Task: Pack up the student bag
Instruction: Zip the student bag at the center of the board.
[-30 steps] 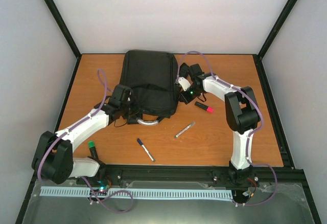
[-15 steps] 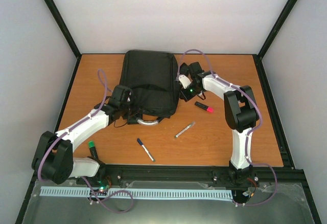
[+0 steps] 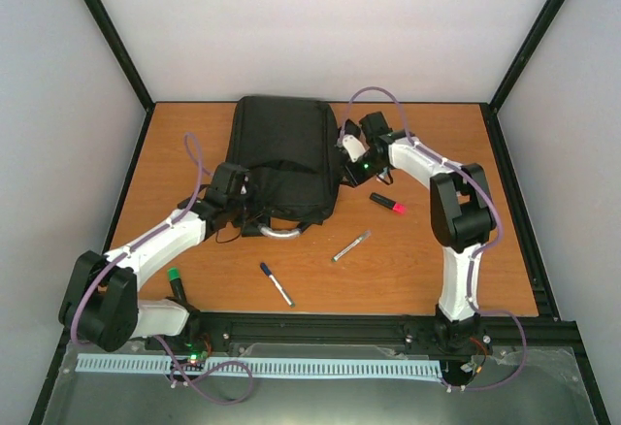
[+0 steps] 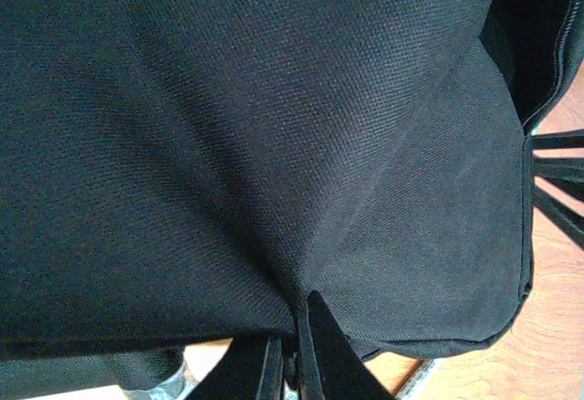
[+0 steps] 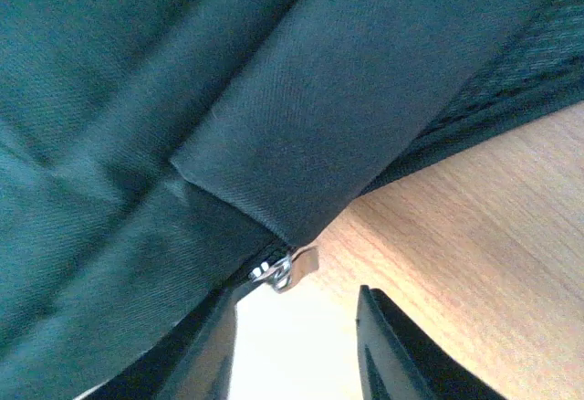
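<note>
The student bag [image 3: 281, 153] is a large black backpack lying flat at the back middle of the table, its grey curved handle [image 3: 277, 232] toward me. My left gripper [image 3: 240, 189] is at the bag's near left corner. In the left wrist view its fingers [image 4: 321, 345] are shut on a pinched fold of the black fabric [image 4: 274, 144]. My right gripper [image 3: 342, 149] is at the bag's right edge and stands open. In the right wrist view a small metal zipper pull [image 5: 290, 268] hangs free just above the gap between the fingers of the right gripper [image 5: 297, 307].
On the wooden table [image 3: 437, 144] lie a black marker with a pink cap [image 3: 386, 203] right of the bag, a silver pen [image 3: 351, 245], a blue-capped pen [image 3: 276, 283] in the near middle, and a green-capped marker [image 3: 175, 282] by the left arm's base.
The right gripper has opened and let go at the zipper, shifting slightly toward the back along the bag's right edge. The left gripper has kept its hold and place.
</note>
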You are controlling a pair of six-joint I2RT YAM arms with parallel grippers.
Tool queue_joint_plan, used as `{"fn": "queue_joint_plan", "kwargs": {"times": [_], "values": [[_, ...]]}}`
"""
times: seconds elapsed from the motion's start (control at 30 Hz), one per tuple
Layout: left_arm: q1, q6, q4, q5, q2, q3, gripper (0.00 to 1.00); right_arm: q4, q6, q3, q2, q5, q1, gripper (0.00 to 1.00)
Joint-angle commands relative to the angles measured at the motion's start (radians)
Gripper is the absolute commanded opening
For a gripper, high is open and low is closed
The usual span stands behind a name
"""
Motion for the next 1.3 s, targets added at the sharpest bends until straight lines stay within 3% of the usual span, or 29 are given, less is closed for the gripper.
{"fn": "queue_joint_plan", "kwargs": {"times": [0.0, 0.03, 0.07, 0.1, 0.13, 0.3, 0.43, 0.6, 0.8, 1.1, 1.13, 1.17, 1.27], "values": [[0.002, -0.008, 0.020, 0.015, -0.032, -0.002, 0.01, -0.017, -0.022, -0.005, -0.171, -0.091, -0.013, 0.45], [0.002, -0.009, 0.025, 0.018, -0.032, -0.002, 0.01, -0.033, -0.030, -0.005, -0.193, -0.121, -0.014, 0.50], [0.002, -0.010, 0.026, 0.020, -0.030, -0.003, 0.01, -0.061, -0.037, -0.001, -0.219, -0.140, -0.013, 0.67], [0.002, -0.009, 0.028, 0.020, -0.029, -0.002, 0.01, -0.076, -0.039, 0.000, -0.239, -0.147, -0.013, 0.96], [0.002, -0.010, 0.029, 0.022, -0.027, -0.002, 0.01, -0.079, -0.036, -0.007, -0.261, -0.144, -0.013, 0.99], [0.001, -0.023, 0.037, 0.021, -0.025, -0.020, 0.01, -0.045, 0.040, -0.068, -0.378, 0.020, -0.013, 1.00], [0.000, -0.046, 0.062, 0.025, -0.028, -0.052, 0.01, -0.103, 0.015, -0.031, -0.377, 0.065, -0.014, 1.00], [-0.003, -0.081, 0.108, 0.016, -0.028, -0.092, 0.01, 0.033, 0.012, -0.152, -0.481, 0.058, -0.046, 1.00], [-0.050, -0.086, 0.127, 0.001, -0.024, -0.105, 0.01, 0.025, 0.009, -0.191, -0.531, -0.207, -0.155, 1.00], [-0.238, -0.134, 0.162, -0.063, 0.102, -0.042, 0.01, 0.046, 0.006, -0.239, -0.590, -0.208, -0.168, 1.00], [-0.252, -0.138, 0.164, -0.065, 0.110, -0.034, 0.04, 0.029, -0.007, -0.233, -0.595, -0.216, -0.168, 1.00], [-0.264, -0.139, 0.164, -0.062, 0.112, -0.026, 0.14, -0.001, -0.023, -0.215, -0.589, -0.223, -0.168, 1.00], [-0.287, -0.112, 0.123, -0.057, 0.093, -0.001, 0.57, -0.096, -0.076, -0.175, -0.565, -0.225, -0.169, 1.00]]}}
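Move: The left fingers already pinch the bag's near hem. The carry handle lies about 3 cm to their right, 2 cm back and 4 cm below; the blue-capped marker is some 15 cm back and 3 cm right. The zip pull sits right at the right fingertips, about 1 cm below them, on the bag's right side. From the right hand, the black-pink marker is about 10 cm right and 4 cm back, the silver pen roughly 15 cm back and 2 cm right. Already parted a little around the zip pull, the right fingers spread wide and leave it, the hand shooting up some 16 cm, tipping its fingers outward, then easing right and back, clear of the bag. The left keeps its pinch on the hem, sinks slightly, then drags it about 7 cm right and a little back and down, its fingers starting to part at the end. ##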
